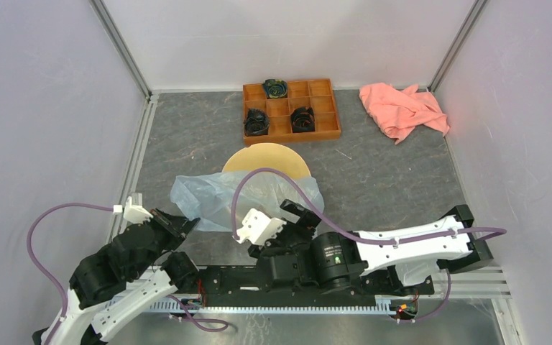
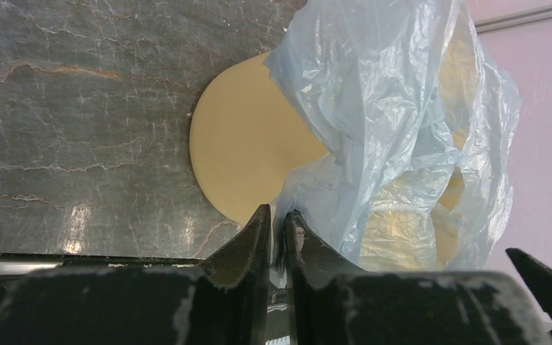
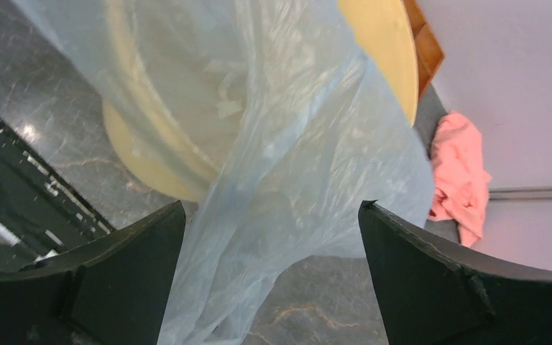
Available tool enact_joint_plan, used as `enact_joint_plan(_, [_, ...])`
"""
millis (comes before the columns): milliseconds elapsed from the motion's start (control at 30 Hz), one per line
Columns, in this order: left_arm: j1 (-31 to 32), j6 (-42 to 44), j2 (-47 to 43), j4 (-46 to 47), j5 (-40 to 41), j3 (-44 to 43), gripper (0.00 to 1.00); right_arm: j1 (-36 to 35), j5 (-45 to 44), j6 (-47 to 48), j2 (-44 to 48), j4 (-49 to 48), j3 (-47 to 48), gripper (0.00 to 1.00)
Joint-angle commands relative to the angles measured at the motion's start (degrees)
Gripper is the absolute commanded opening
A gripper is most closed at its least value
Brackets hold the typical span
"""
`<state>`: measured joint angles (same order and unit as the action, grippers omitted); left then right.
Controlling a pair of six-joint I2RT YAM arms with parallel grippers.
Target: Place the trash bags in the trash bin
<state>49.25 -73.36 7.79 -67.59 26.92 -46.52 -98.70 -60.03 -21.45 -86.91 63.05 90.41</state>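
Observation:
The trash bin (image 1: 266, 159), a pale yellow bucket, stands upright mid-table with its mouth facing up. The pale blue trash bag (image 1: 212, 194) is draped over that mouth and stretches left above the table. My left gripper (image 1: 189, 224) is at the bag's left edge. In the left wrist view the left gripper (image 2: 277, 214) is shut on a thin fold of the bag (image 2: 388, 108), beside the bin's base (image 2: 244, 144). My right gripper (image 3: 272, 205) stands open, with the bag (image 3: 295, 144) hanging loose between its fingers in front of the bin (image 3: 381, 43).
An orange-brown compartment tray (image 1: 291, 129) with dark coiled items sits behind the bin. A salmon-pink cloth (image 1: 402, 109) lies at the back right, and the cloth (image 3: 460, 172) also shows in the right wrist view. Enclosure walls stand on three sides.

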Motion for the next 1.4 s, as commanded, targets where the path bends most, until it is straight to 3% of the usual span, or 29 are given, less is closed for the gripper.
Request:
enact_joint_plan(0, [0.05,-1.87,-0.47,1.25,3.11,-0.33,0.20,-1.24,1.94,-6.57,4.61,-1.68,-5.07,0.98])
enact_joint_plan(133, [0.05,-0.52,1.04,3.06,2.09,-0.25,0.26,-1.22,-4.16,-11.51,5.79,-0.71,-8.43,0.94])
enact_joint_plan(300, [0.05,-0.52,2.60,3.23,0.83,0.91,0.25,-0.40,-11.48,-11.75,7.83,-0.33,-6.02,0.35])
enact_joint_plan(400, [0.05,-1.03,2.75,3.61,0.36,2.18,0.24,3.33,-8.74,-1.44,12.97,-12.63,-8.85,0.00])
enact_joint_plan(733, [0.05,1.76,7.72,5.83,0.45,4.96,0.30,27.89,16.87,31.25,23.93,-45.87,-24.28,0.00])
enact_joint_plan(867, [0.05,1.15,9.26,5.19,3.50,5.25,0.28,40.78,32.33,33.58,22.89,-52.18,-26.81,0.00])
enact_joint_plan(1033, [0.03,0.98,12.30,5.19,7.37,4.20,0.30,48.50,44.19,33.69,19.20,-57.37,-28.58,0.00])
enact_joint_plan(1100, [0.05,1.14,14.35,4.54,7.39,2.60,0.39,50.89,48.09,32.87,17.81,-58.39,-28.54,0.00])
enact_joint_plan(1267, [0.05,2.56,17.52,-1.89,1.54,-4.44,0.77,51.34,51.57,32.02,17.07,-57.19,-27.85,0.03])
enact_joint_plan(1367, [0.05,6.12,14.66,-6.79,-2.03,-10.46,0.86,51.61,51.35,32.00,18.16,-56.91,-28.30,0.07])
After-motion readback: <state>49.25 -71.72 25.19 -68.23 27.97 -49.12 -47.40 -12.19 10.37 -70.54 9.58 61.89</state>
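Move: The right hand, open over the near side of the bin, has the blue bag's near edge between its jaws, roughly 1 cm ahead, 2 cm to its right and just below. The bin's middle lies about 11 cm ahead, 3 cm left and 15 cm down; the wooden tray some 42 cm ahead, 4 cm right and 26 cm below. From the left hand, already pinching the bag's left corner, the bin is about 9 cm ahead, 19 cm right and 9 cm down. Dipping about 2 cm and easing right, the right hand shuts on the bag's edge, then drags it swiftly some 20 cm forward and about 5 cm rightward to the bin's far right rim, rolling its left side up some 20 degrees. The left hand sinks about 4 cm beside the bin, edging forward, then opens wide off the bag's corner and starts back up. ##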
